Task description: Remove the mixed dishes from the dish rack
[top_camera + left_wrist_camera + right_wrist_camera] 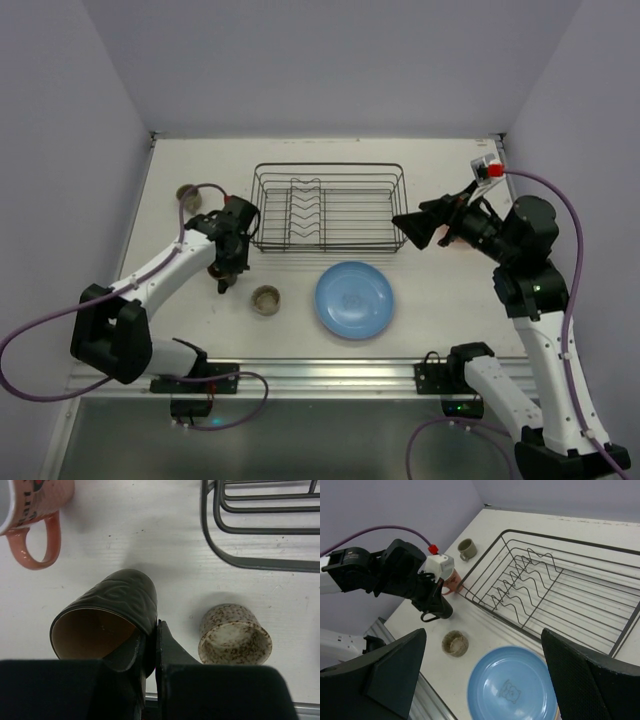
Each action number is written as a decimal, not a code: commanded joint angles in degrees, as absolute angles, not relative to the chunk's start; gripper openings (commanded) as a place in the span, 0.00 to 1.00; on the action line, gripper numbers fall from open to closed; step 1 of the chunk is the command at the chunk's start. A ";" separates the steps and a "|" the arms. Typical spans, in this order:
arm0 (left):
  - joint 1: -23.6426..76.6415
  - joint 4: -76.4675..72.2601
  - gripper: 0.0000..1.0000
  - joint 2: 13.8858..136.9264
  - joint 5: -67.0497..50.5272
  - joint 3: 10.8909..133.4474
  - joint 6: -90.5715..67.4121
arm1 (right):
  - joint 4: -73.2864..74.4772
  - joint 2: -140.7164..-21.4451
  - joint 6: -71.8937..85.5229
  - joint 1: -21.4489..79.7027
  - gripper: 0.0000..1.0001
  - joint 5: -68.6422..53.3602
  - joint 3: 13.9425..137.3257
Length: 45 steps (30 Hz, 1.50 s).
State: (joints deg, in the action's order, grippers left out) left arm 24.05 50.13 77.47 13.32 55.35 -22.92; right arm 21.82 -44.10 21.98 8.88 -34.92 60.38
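My left gripper (152, 645) is shut on the rim wall of the dark brown cup (110, 612), one finger inside and one outside. It holds the cup tilted low over the table, left of the dish rack (328, 207). The cup (439, 611) shows its handle in the right wrist view. A speckled beige cup (235, 635) stands just to its right. A pink cup (30, 510) sits near the rack's corner. The blue plate (354, 299) lies flat in front of the black wire rack (560, 590). My right gripper (412, 228) is open above the rack's right end.
An olive-grey cup (188, 194) stands at the back left near the wall. The beige cup (266, 299) sits between the left arm and the plate. A metal rail (330, 375) runs along the near table edge. Walls close in the left, back and right.
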 commanded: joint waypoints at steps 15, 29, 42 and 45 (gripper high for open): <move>23.73 42.72 0.43 80.33 12.83 48.43 -29.18 | 18.81 -41.66 21.09 8.61 0.99 -38.23 59.06; 23.73 47.19 0.81 74.27 15.21 54.84 -28.04 | 17.67 -42.80 21.27 8.61 0.99 -38.50 58.71; 23.82 40.98 1.00 56.73 9.84 60.90 -21.10 | 24.85 -44.12 18.99 10.01 0.99 -19.50 61.60; 23.82 37.02 1.00 49.52 17.55 61.17 -20.39 | 34.34 -43.25 16.97 12.56 0.99 -4.47 66.08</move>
State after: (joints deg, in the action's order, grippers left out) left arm 24.03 43.33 56.64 11.86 57.98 -23.16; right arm 26.57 -44.29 20.14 10.83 -22.74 60.77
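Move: The left gripper still holds the dark mug, tilted, by its wall. Its spot is bare table about 10 cm below the left hand, 1 cm back and 3 cm left. From the left hand, the pink mug stands about 10 cm ahead and 11 cm left, the speckled cup some 7 cm back and 10 cm right, and the rack's near left corner 8 cm ahead and 6 cm right. From the right hand, the spot lies roughly 52 cm left, 2 cm back and 38 cm below. Lower the left gripper about 4 cm, easing slightly back, to set the dark mug on the table between pink mug and speckled cup. Open the fingers wide to let go of its wall, then lift some 16 cm and forward a little, tipping the fingertips forward by about 30 degrees. Late on, swing the empty right hand a few centimetres forward and right, and slightly down. ##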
